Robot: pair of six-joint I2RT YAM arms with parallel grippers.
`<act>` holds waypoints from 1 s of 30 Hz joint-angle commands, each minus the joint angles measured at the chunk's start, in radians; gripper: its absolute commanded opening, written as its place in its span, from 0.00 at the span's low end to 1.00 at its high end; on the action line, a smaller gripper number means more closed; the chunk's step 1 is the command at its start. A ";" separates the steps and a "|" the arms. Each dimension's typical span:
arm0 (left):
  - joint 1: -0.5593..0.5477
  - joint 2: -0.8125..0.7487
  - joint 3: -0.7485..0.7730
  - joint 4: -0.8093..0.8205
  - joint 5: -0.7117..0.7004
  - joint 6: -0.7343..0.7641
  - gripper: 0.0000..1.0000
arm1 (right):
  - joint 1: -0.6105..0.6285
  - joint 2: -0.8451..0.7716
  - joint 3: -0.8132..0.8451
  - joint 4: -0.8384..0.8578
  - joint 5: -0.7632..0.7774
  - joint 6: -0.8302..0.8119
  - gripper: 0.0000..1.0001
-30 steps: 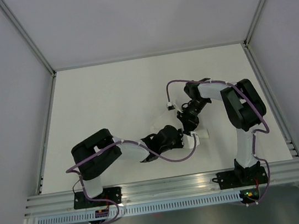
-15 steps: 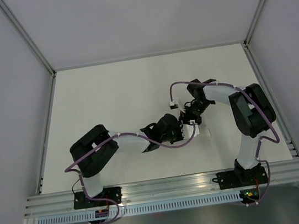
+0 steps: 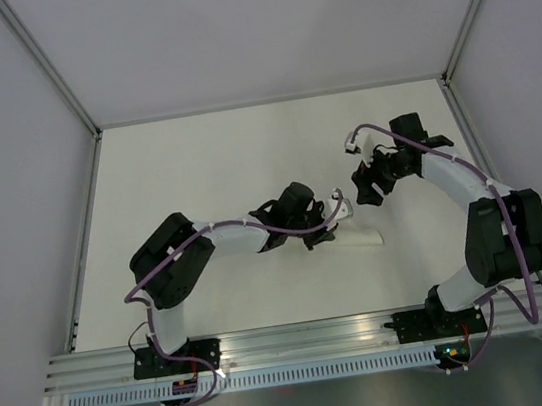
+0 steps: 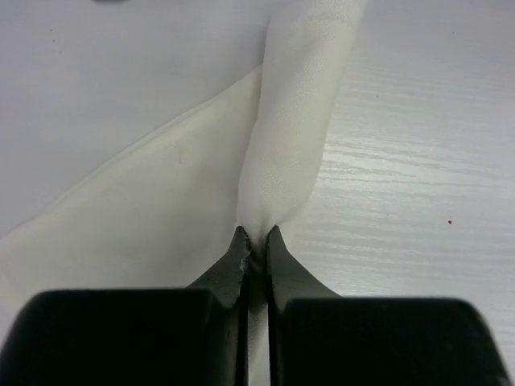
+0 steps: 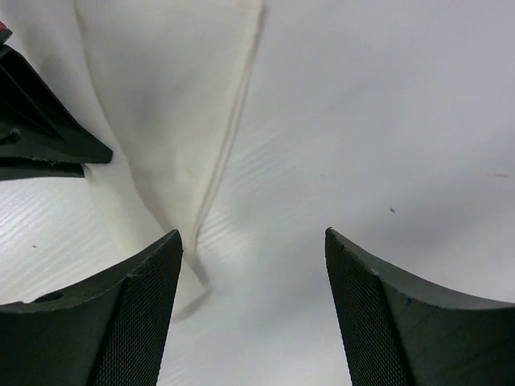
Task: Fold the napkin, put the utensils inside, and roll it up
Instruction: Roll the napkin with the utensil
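The white napkin (image 3: 361,239) lies bunched and partly lifted at the table's middle. In the left wrist view a pinched ridge of the napkin (image 4: 291,137) rises from the flat cloth into my left gripper (image 4: 256,235), which is shut on it. From above, the left gripper (image 3: 326,223) sits at the napkin's left end. My right gripper (image 3: 368,189) hovers just up and right of the cloth, open and holding nothing. In its own view the right gripper (image 5: 253,237) frames bare table, with the napkin (image 5: 161,104) ahead to the left. The utensils are out of view.
The white table (image 3: 206,172) is bounded by metal rails on the left and right sides and by the arm bases' rail at the near edge. The black body of the left gripper (image 5: 40,141) shows at the left edge of the right wrist view.
The right gripper has opened, let go of the napkin and pulled away up and to the right. The left gripper has shut on the napkin and shifted slightly up the table with it.
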 commanded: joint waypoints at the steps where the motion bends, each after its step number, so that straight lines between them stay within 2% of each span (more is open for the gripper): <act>1: 0.040 0.094 0.042 -0.229 0.143 -0.114 0.02 | -0.055 -0.072 -0.005 -0.003 -0.059 -0.025 0.77; 4: 0.069 0.144 0.091 -0.300 0.183 -0.138 0.02 | -0.062 -0.140 -0.032 -0.021 -0.091 -0.074 0.77; 10: 0.106 0.245 0.205 -0.393 0.296 -0.195 0.02 | -0.045 -0.328 -0.216 0.038 -0.119 -0.128 0.80; 13: 0.118 0.281 0.239 -0.436 0.324 -0.222 0.02 | 0.019 -0.418 -0.299 0.128 -0.067 -0.125 0.80; 17: 0.132 0.324 0.288 -0.470 0.358 -0.259 0.02 | 0.167 -0.530 -0.478 0.288 0.116 -0.095 0.81; 18: 0.136 0.336 0.291 -0.472 0.363 -0.273 0.02 | 0.234 -0.541 -0.503 0.316 0.143 -0.082 0.82; 21: 0.142 0.362 0.303 -0.482 0.386 -0.298 0.02 | 0.328 -0.546 -0.570 0.409 0.232 -0.072 0.81; 25: 0.149 0.387 0.320 -0.502 0.407 -0.316 0.02 | 0.391 -0.521 -0.642 0.529 0.310 -0.084 0.81; 30: 0.153 0.401 0.325 -0.516 0.421 -0.327 0.02 | 0.443 -0.477 -0.678 0.598 0.362 -0.098 0.79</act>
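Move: The free right-hand part of the napkin roll lies about 10 cm back, 5 cm left and 6 cm below the right hand. The left fingers pinching the roll are some 8 cm back, 11 cm left and 5 cm below that same hand. From the left hand, that free part lies about 6 cm to its right and 2 cm back, and the loose flap still to be rolled up about 5 cm ahead and 3 cm left, a little lower. Keep the napkin roll pinched in the left fingers and roll that wrist forward about 40 degrees, towards the loose flap, easing slightly right and down. Meanwhile arc the open right gripper up a little, then back about 10 cm, left and down to the free part of the roll beside the left fingers, winding its wrist the opposite way; keep it open. ##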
